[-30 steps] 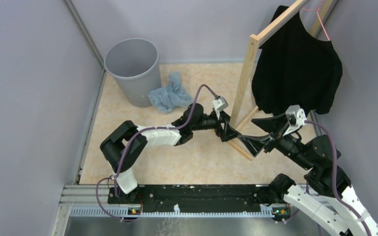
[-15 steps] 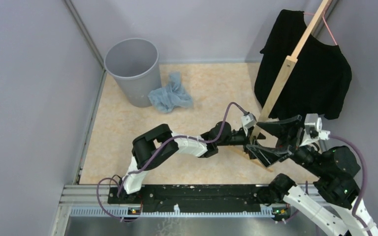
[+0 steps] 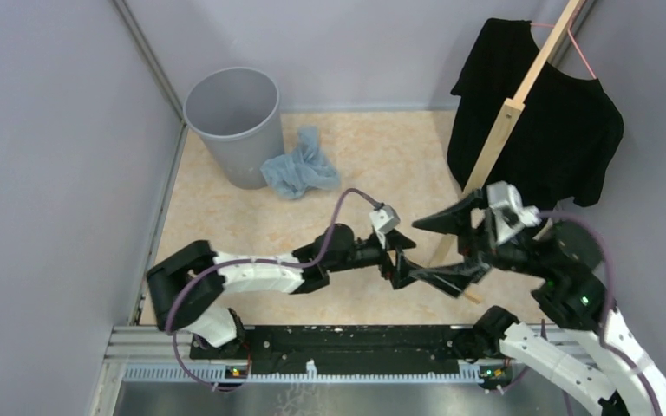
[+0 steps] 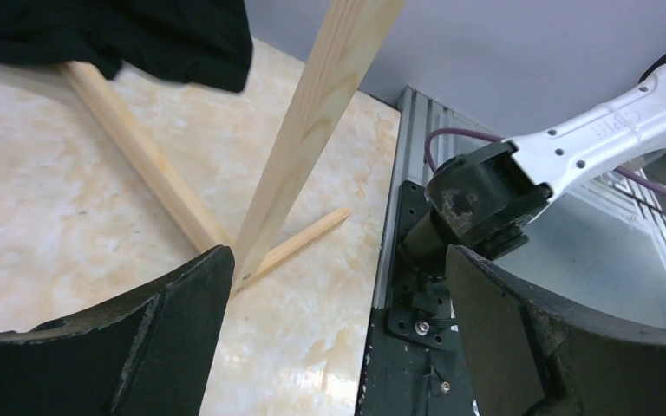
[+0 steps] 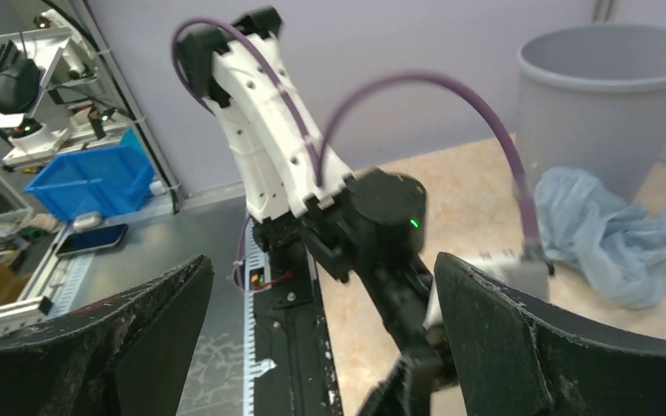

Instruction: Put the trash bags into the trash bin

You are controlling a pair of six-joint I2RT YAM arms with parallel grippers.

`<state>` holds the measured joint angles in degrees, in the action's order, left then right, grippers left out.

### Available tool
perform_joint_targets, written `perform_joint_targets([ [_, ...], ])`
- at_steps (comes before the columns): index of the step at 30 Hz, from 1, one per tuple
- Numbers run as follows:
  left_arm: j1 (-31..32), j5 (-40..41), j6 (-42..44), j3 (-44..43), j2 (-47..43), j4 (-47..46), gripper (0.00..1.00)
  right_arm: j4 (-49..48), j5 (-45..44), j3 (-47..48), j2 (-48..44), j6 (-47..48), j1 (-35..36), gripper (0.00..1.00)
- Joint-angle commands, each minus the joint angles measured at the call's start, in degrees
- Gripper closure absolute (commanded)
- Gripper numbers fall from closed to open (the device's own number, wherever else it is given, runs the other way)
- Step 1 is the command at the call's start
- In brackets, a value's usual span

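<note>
The grey trash bin (image 3: 232, 121) stands upright at the far left corner; it also shows in the right wrist view (image 5: 607, 95). One crumpled pale blue trash bag (image 3: 301, 166) lies on the floor against the bin's right side, and also shows in the right wrist view (image 5: 611, 230). My left gripper (image 3: 405, 257) is open and empty, low over the floor near the middle, well short of the bag. My right gripper (image 3: 440, 250) is open wide and empty, facing the left gripper. Both are open in their wrist views (image 4: 334, 338) (image 5: 325, 338).
A wooden rack (image 3: 496, 143) leans at the right with a black T-shirt (image 3: 555, 121) hung on it; its foot (image 4: 191, 217) lies just beyond my left fingers. Grey walls enclose the floor. The black base rail (image 3: 347, 338) runs along the near edge.
The wooden rack and T-shirt shifted right and toward the front. My left gripper went right to the rack foot, then pulled back left. My right gripper swung left toward it.
</note>
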<state>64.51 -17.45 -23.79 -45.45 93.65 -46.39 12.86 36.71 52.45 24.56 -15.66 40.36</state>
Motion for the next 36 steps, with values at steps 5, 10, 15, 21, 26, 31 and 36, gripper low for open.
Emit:
perform_joint_targets([
  [5,-2.32,21.96,-1.2,12.79,-24.06,18.38,0.02,-7.86,-2.66,2.71,15.51,1.02,9.2,0.01],
  [10,-8.71,30.43,-9.68,18.84,-36.64,33.53,0.02,-5.05,-33.28,6.02,24.07,12.07,32.41,0.01],
  [15,-17.72,38.61,-18.69,22.66,-52.21,53.14,0.02,-10.77,-51.23,5.68,31.63,9.84,34.18,0.01],
  [21,-20.86,53.38,-24.03,20.12,-68.33,70.75,0.02,-12.5,-71.53,8.45,41.48,9.95,34.21,0.01],
  [26,-20.92,56.29,-24.59,15.5,-69.82,76.1,0.02,-16.16,-85.28,12.64,54.29,13.55,33.99,0.01],
  [31,-20.92,56.15,-18.84,9.17,-67.48,78.45,0.02,-22.07,-82.84,16.04,65.43,12.25,29.19,0.01],
  [36,-20.92,53.9,-10.24,5.42,-64.98,76.78,0.02,-28.96,-77.21,22.01,78.07,11.94,23.84,0.01],
])
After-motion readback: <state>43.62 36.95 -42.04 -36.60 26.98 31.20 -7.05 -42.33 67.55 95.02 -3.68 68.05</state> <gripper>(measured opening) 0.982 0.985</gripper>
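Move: The blue trash bag lies some 41 cm ahead of the right hand, 23 cm to its left and 38 cm below. The bin's middle is about 45 cm ahead and 38 cm to the left of that hand, 27 cm below. The clothes stand's foot is about 13 cm ahead and 15 cm to its right, 40 cm below. From the left hand the bag is about 34 cm ahead, 25 cm left and 16 cm down. Right hand swings forward, down and left some 35 cm towards the trash bag; left sweeps 37 cm left. ##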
